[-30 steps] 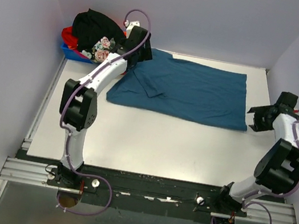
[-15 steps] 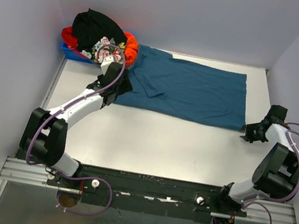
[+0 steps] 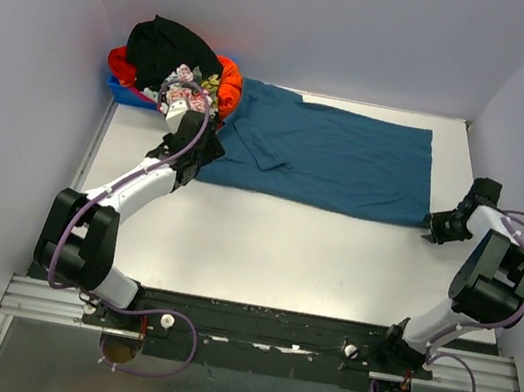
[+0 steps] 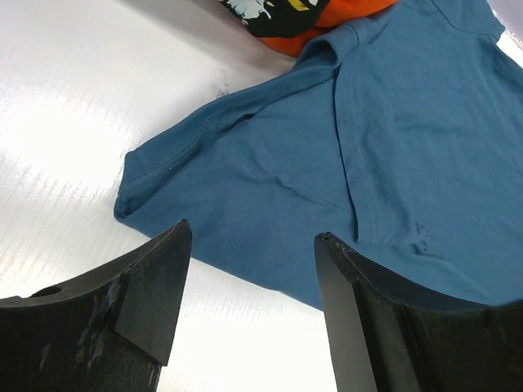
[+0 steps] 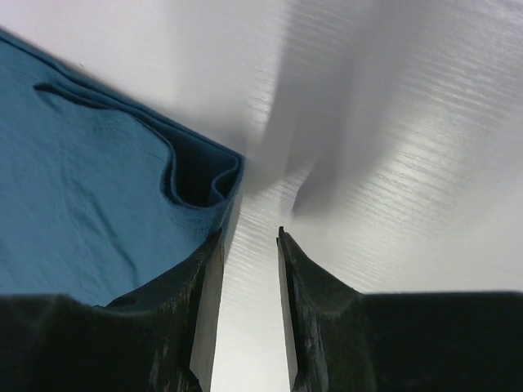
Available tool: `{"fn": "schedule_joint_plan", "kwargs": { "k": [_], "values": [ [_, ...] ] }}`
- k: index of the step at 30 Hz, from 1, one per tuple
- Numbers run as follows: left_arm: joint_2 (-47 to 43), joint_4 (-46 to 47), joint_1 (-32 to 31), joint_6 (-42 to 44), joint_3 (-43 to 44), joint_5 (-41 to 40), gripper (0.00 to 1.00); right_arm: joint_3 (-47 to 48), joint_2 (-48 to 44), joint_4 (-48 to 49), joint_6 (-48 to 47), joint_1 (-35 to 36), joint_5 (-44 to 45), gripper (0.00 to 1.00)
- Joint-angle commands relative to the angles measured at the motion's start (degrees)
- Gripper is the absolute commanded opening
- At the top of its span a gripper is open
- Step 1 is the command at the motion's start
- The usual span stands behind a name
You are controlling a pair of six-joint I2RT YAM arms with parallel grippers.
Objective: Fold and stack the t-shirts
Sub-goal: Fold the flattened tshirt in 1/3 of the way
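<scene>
A dark teal-blue t-shirt [image 3: 340,159] lies spread flat across the far half of the white table [image 3: 283,251]. My left gripper [image 3: 198,154] hangs low at the shirt's near-left corner. In the left wrist view it [image 4: 253,233] is open, with the teal hem [image 4: 245,269] and bare table between its jaws. My right gripper [image 3: 436,228] is down at the near-right corner. In the right wrist view it [image 5: 249,233] is open only a narrow gap with bare table inside, and its left finger [image 5: 200,278] rests against the folded corner [image 5: 196,175] of the shirt. Nothing is held.
A small blue bin [image 3: 130,92] at the far left corner holds a heap of shirts: black [image 3: 167,42], orange-red [image 3: 227,80] and flowered [image 3: 184,76]. The heap's edge touches the teal shirt's far-left part. Grey walls close in on the left, right and back.
My left arm has swung from the shirt's far-left end by the bin down to its near-left corner. My right gripper has dropped to the near-right corner and narrowed its jaws.
</scene>
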Motion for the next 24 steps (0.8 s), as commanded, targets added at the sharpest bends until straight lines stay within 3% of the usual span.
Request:
{"fn": "schedule_joint_plan", "kwargs": {
  "k": [1, 10, 11, 13, 14, 24],
  "values": [
    [-0.7, 2.3, 0.7, -1.8, -1.7, -1.9, 0.75, 3.0, 2.2, 0.1, 1.5, 0.1, 1.3, 0.41],
    [-0.7, 3.1, 1.1, -2.6, -3.3, -2.0, 0.74, 8.0, 8.6, -2.5, 2.4, 0.1, 1.0, 0.38],
    [-1.1, 3.1, 1.1, -2.7, -3.6, -2.2, 0.74, 9.0, 9.5, -4.0, 2.1, 0.3, 2.0, 0.34],
    [-1.2, 3.3, 1.1, -2.8, -3.9, -2.2, 0.74, 8.5, 9.1, -3.9, 2.2, 0.3, 2.2, 0.17],
    [-1.2, 3.3, 1.1, -3.0, -4.0, -2.1, 0.74, 8.4, 8.9, -4.2, 2.3, 0.3, 2.3, 0.02],
    [-0.8, 2.1, 1.1, -7.6, -6.6, -2.3, 0.7, 3.9, 0.9, -6.1, 0.3, 0.3, 5.3, 0.01]
  ]
}}
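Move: The t-shirt's near right corner lies roughly 2 cm ahead of the right hand, 1 cm to its right and 1 cm below; its far right corner is some 26 cm ahead and 2 cm right, the table's right edge about 13 cm right. From the left hand, the shirt's near left corner is about 5 cm left, 2 cm back and 12 cm down, the folded sleeve tip 14 cm right and 3 cm ahead, the clothes basket some 17 cm ahead and 14 cm left. Slide the half-open right gripper about 2.5 cm forward and a little right over the shirt's near right corner, sinking some 1.5 cm, then shut the fingers to pinch the cloth and ease back about 1 cm, rising slightly. Meanwhile lower the left gripper about 3 cm, drifting back and left towards the near left corner, fingers kept open. ##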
